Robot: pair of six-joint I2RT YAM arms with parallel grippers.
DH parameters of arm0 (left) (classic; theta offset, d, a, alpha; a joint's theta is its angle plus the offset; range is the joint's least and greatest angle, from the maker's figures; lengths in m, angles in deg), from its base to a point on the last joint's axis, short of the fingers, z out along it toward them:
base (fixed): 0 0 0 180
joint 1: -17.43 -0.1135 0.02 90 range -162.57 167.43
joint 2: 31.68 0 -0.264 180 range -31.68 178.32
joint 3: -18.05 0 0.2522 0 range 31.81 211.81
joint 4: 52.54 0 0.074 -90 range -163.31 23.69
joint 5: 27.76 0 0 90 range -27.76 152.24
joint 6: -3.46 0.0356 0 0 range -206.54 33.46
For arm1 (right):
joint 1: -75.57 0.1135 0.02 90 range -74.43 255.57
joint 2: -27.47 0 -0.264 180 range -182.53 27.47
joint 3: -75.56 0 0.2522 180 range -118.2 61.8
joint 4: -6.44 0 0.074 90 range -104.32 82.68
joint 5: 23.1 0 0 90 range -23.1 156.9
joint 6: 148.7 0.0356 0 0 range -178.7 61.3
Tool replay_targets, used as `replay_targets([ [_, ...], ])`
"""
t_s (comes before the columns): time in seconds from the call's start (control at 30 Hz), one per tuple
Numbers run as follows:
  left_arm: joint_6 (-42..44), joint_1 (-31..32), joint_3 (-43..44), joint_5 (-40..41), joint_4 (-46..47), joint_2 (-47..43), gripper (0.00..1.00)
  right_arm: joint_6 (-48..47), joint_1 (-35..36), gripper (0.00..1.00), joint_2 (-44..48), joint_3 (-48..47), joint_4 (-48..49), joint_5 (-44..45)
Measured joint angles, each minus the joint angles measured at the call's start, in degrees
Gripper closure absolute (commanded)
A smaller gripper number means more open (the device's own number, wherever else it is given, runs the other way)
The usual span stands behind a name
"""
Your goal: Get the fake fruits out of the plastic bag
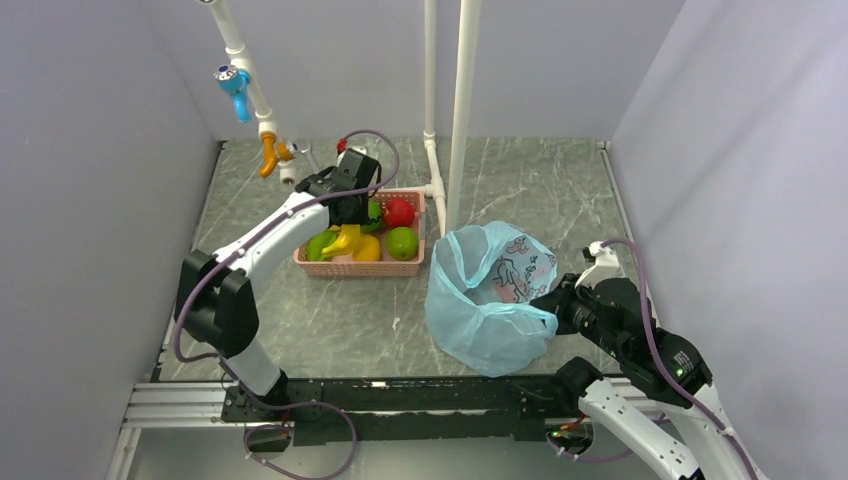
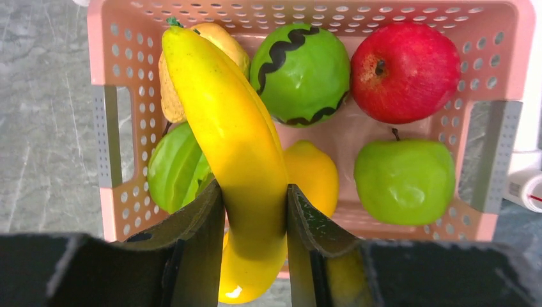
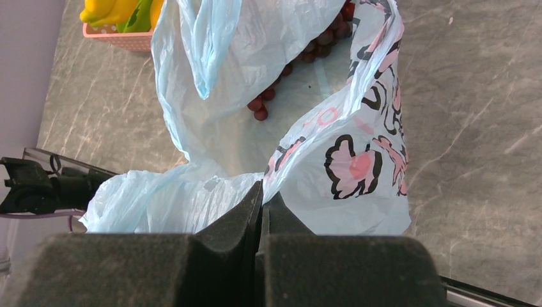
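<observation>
My left gripper [image 1: 350, 222] [image 2: 254, 192] is shut on the yellow bananas [image 2: 236, 128] and holds them over the pink basket [image 2: 96, 77] [image 1: 355, 270]. In the basket lie the striped watermelon [image 2: 300, 73], red apple [image 2: 406, 70], green apple [image 2: 404, 180], pear [image 2: 220, 38], a yellow fruit [image 2: 316, 174] and a ribbed green fruit [image 2: 174, 169]. My right gripper [image 1: 548, 300] [image 3: 262, 192] is shut on the rim of the light-blue plastic bag [image 1: 485, 310] [image 3: 211, 198], holding it open. Dark grapes [image 3: 313, 48] lie inside the bag.
White pipe posts [image 1: 462, 110] stand behind the basket and bag. A slanted pipe with a blue valve [image 1: 235, 80] and orange tap is at the back left. Grey walls close in both sides. A metal rail [image 1: 400, 395] runs along the near edge.
</observation>
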Motion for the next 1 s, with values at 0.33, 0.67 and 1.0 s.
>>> replay_targets([
  [0.33,8.26,-0.87,3.1,-1.29,0.5,5.55,0.83,0.15,0.0,1.0,0.11,0.0,0.02,0.37],
  [0.67,12.2,-0.87,2.32,-1.42,1.57,5.64,0.47,0.15,0.0,1.0,0.11,0.0,0.02,0.42],
  [1.0,12.04,-0.87,2.32,-1.53,1.07,5.99,0.3,0.15,0.0,1.0,0.11,0.0,0.0,0.42],
])
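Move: The left hand already holds the bananas over the basket; the free slot for them lies about 2 cm ahead, 1 cm left and 4 cm below. The lemon borders the slot, some 4 cm right of the hand and 1 cm ahead; the star fruit is about 5 cm left and 2 cm ahead. The watermelon sits roughly 8 cm ahead and 3 cm right. From the right hand the slot is about 23 cm ahead and 37 cm left. The left fingers let go of the bananas between the star fruit and the lemon. First the left hand eases down some 2.5 cm and forward about 1.5 cm, its left side rolling up and the hand turning clockwise by roughly 10 degrees; then it stays low while the fingers spread wide. The right hand stays still, keeping its pinch on the bag's rim. ##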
